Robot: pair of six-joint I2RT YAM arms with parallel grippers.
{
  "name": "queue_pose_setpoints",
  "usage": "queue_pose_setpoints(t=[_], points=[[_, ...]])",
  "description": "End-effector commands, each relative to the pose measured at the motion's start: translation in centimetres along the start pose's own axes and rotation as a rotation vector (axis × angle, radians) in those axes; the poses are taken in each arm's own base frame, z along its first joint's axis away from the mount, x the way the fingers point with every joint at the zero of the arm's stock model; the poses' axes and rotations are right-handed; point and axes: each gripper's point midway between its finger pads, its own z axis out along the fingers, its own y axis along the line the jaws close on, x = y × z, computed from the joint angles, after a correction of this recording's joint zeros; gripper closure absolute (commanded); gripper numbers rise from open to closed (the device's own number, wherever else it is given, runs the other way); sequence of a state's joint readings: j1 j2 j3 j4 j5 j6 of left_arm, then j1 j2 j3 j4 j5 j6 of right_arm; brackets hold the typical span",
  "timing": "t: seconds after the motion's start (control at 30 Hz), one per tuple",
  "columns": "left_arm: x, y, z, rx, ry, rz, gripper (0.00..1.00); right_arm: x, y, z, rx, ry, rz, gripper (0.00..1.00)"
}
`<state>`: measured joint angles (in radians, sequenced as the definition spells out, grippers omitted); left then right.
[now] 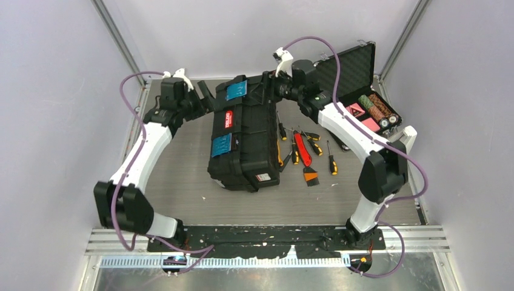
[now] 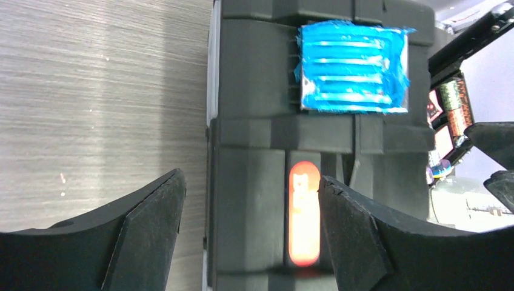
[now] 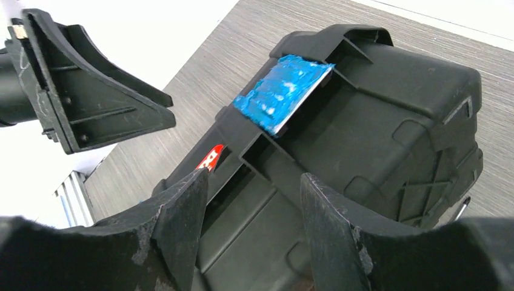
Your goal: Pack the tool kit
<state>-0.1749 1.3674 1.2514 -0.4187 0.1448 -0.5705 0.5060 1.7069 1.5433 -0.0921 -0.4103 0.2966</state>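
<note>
The black toolbox of the tool kit [image 1: 245, 142] lies in the middle of the table with its blue latches [image 1: 236, 91] facing up and a red label [image 2: 303, 212] between them. My left gripper [image 1: 205, 97] hovers at its far left end, open, with the box's edge between its fingers [image 2: 251, 206]. At the far right end, my right gripper [image 1: 277, 91] is open over the box's black side [image 3: 254, 206]. Several small hand tools lie loose to the right of the box: a red-handled one [image 1: 302, 148] and yellow-and-black screwdrivers [image 1: 331, 159].
An open foam-lined black case with poker chips [image 1: 363, 100] stands at the back right. A metal rail runs along the table's near edge by the arm bases [image 1: 267, 239]. Grey walls close in the left and right sides.
</note>
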Motion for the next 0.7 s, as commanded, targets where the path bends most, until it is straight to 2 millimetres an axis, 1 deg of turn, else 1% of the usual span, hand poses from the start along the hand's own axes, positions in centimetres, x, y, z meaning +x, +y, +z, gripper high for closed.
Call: queue_pose_setpoints(t=[0.0, 0.03, 0.07, 0.1, 0.13, 0.17, 0.2, 0.23, 0.3, 0.47, 0.5, 0.53, 0.57, 0.6, 0.67], points=[[-0.2, -0.7, 2.5, 0.027, 0.058, 0.01, 0.22, -2.5, -0.4, 1.7, -0.014, -0.048, -0.031, 0.38], [0.0, -0.7, 3.0, 0.029, 0.073, 0.006, 0.23, -3.1, -0.3, 1.9, -0.021, -0.059, -0.034, 0.38], [0.2, -0.6, 3.5, 0.028, 0.086, 0.005, 0.25, -2.6, -0.8, 2.7, -0.018, -0.046, -0.026, 0.38], [0.5, -0.3, 4.0, 0.019, 0.1, 0.002, 0.27, -3.1, -0.7, 3.0, -0.024, -0.054, -0.029, 0.38], [0.9, 0.0, 4.5, 0.01, 0.113, -0.001, 0.3, -2.4, -1.2, 3.8, -0.022, -0.039, -0.019, 0.38], [1.3, 0.3, 4.9, 0.003, 0.127, -0.004, 0.34, -2.9, -1.1, 4.1, -0.029, -0.046, -0.021, 0.38], [1.6, 0.5, 5.2, -0.001, 0.141, -0.005, 0.37, -2.5, -1.4, 4.8, -0.029, -0.036, -0.011, 0.38], [2.1, 0.7, 5.5, -0.003, 0.156, -0.009, 0.37, -2.4, -1.6, 5.1, -0.03, -0.032, -0.008, 0.38], [3.0, 1.1, 6.0, -0.01, 0.184, -0.014, 0.37, -1.4, -2.3, 6.3, -0.035, -0.015, 0.005, 0.38], [5.1, 1.7, 6.6, -0.031, 0.243, -0.022, 0.38, -0.2, -2.5, 7.5, -0.078, -0.005, 0.007, 0.39], [5.6, 1.9, 6.7, -0.036, 0.252, -0.024, 0.38, -0.2, -2.5, 7.7, -0.087, -0.014, 0.0, 0.4], [5.9, 2.0, 6.7, -0.039, 0.259, -0.024, 0.39, 0.2, -2.4, 7.8, -0.1, -0.013, 0.0, 0.4], [6.3, 2.3, 6.7, -0.046, 0.267, -0.025, 0.39, -0.2, -2.2, 8.0, -0.117, -0.039, -0.009, 0.41], [6.6, 2.5, 6.7, -0.054, 0.273, -0.028, 0.4, 0.4, -2.2, 8.0, -0.131, -0.034, -0.006, 0.41], [7.2, 2.9, 6.8, -0.066, 0.285, -0.035, 0.42, 0.3, -1.7, 7.9, -0.167, -0.061, -0.011, 0.42]])
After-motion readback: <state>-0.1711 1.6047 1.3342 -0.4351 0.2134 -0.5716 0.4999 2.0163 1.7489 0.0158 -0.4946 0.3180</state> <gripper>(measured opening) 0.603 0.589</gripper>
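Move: From the right gripper, the tool box's far blue latch lies about 7 cm ahead, 7 cm to the left and 6 cm lower. The box's red label is some 10 cm to the left and 2 cm back, and the near latch 12 cm left and 10 cm back. The left gripper has the box's left upper edge 3 cm ahead, 3 cm right and 6 cm below; the far latch is about 9 cm ahead and 8 cm right, the label level and 6 cm right. Bring the right gripper about 6 cm forward, 4 cm left and 5 cm down onto the far latch, half open, so its fingers come either side of the latch's right edge. Meanwhile reach the left gripper 3 cm forward, then drop it about 6 cm, tipping down some 10 degrees and part closing, and brace it on the box's left upper edge. ##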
